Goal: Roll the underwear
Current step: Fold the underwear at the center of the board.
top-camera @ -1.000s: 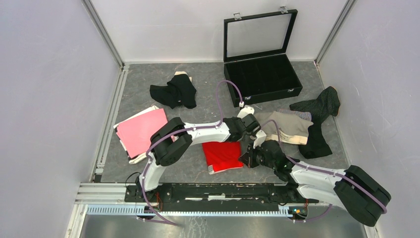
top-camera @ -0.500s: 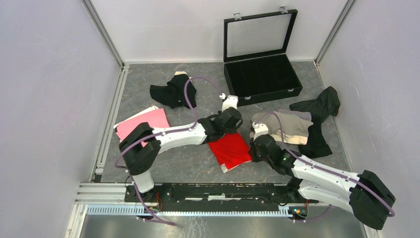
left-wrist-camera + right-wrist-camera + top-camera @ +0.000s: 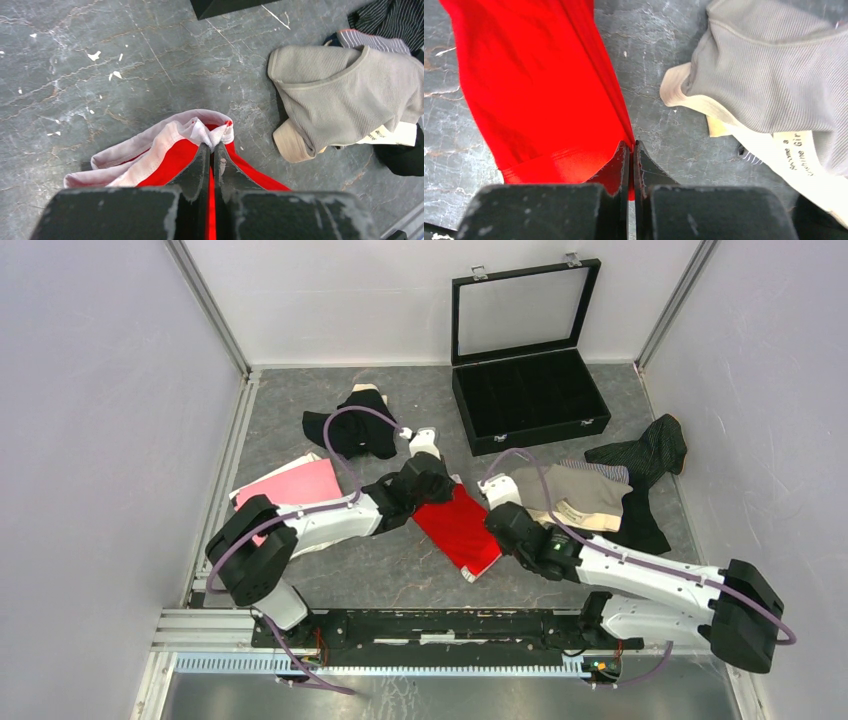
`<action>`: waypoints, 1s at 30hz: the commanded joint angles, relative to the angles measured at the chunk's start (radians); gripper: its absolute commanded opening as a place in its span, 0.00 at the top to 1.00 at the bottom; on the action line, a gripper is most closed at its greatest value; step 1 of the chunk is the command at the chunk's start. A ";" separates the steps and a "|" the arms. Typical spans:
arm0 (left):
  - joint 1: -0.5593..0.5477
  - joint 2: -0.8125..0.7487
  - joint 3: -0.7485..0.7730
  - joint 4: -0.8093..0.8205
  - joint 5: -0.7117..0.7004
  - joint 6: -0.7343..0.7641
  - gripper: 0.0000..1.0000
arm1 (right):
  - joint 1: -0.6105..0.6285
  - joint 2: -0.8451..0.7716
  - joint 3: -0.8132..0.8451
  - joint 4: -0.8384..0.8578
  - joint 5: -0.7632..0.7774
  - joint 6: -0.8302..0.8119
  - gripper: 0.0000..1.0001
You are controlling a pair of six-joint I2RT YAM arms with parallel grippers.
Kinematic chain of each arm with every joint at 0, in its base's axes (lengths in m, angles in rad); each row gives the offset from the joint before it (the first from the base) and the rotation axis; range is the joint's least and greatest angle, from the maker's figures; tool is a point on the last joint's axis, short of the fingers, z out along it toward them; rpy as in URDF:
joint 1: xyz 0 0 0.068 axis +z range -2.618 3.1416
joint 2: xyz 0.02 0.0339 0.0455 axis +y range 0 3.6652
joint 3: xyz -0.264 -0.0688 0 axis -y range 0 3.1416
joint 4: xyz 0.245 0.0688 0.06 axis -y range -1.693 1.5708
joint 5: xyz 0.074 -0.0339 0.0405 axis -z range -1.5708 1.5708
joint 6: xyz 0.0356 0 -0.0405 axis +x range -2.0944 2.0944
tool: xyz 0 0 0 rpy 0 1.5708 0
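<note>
The red underwear (image 3: 460, 525) is held stretched above the grey floor between my two arms, its white waistband (image 3: 165, 140) at the far end. My left gripper (image 3: 432, 483) is shut on that waistband (image 3: 212, 145), pinching a bunched fold. My right gripper (image 3: 500, 528) is shut on the red cloth's edge (image 3: 630, 145) at the garment's right side. The red fabric (image 3: 534, 85) fills the upper left of the right wrist view. A beige piece (image 3: 585, 495) lies just right of it, touching nothing red.
A black glass-lidded case (image 3: 530, 390) stands open at the back. Black underwear (image 3: 352, 425) lies at back left, a pink piece (image 3: 290, 495) on the left, a dark pinstriped one (image 3: 645, 455) and a black one (image 3: 640, 530) on the right. Walls close in on both sides.
Both grippers have carried the red underwear up, turning it from a flat heap into a diagonal stretched strip. The left arm has swung left; the right arm has reached forward.
</note>
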 commanded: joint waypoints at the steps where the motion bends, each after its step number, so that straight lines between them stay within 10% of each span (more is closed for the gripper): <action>1: 0.066 -0.061 -0.064 0.121 0.000 -0.047 0.98 | 0.096 0.049 0.082 -0.134 0.147 -0.094 1.00; 13: 0.133 -0.168 -0.298 0.288 0.055 -0.082 0.98 | 0.384 0.324 0.191 -0.242 0.405 0.025 1.00; 30: 0.154 -0.294 -0.515 0.382 0.025 -0.116 0.98 | 0.435 0.388 0.119 0.054 0.203 -0.011 0.98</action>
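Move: The red underwear is pinched by both hands, its middle about 9 cm back of the left hand and 1 to its right, 6 below; from the right hand it lies some 6 cm left, 1 ahead, 4 below. The bare front centre of the board is roughly 14 back, 7 left, 10 below the left hand, or 4 back, 14 left, 8 below the right. The grey underwear sits 15 cm right, 7 ahead, 7 below the right hand. The red underwear is carried leftward and back over the bare board, away from the grey underwear, both grippers staying shut on it. The left hand goes about 8 cm left, drawing back and sinking nearly 4. The right travels 8 left and 5 back, rising a little before it sinks, and turns some 15 degrees counter-clockwise while its left side dips. ##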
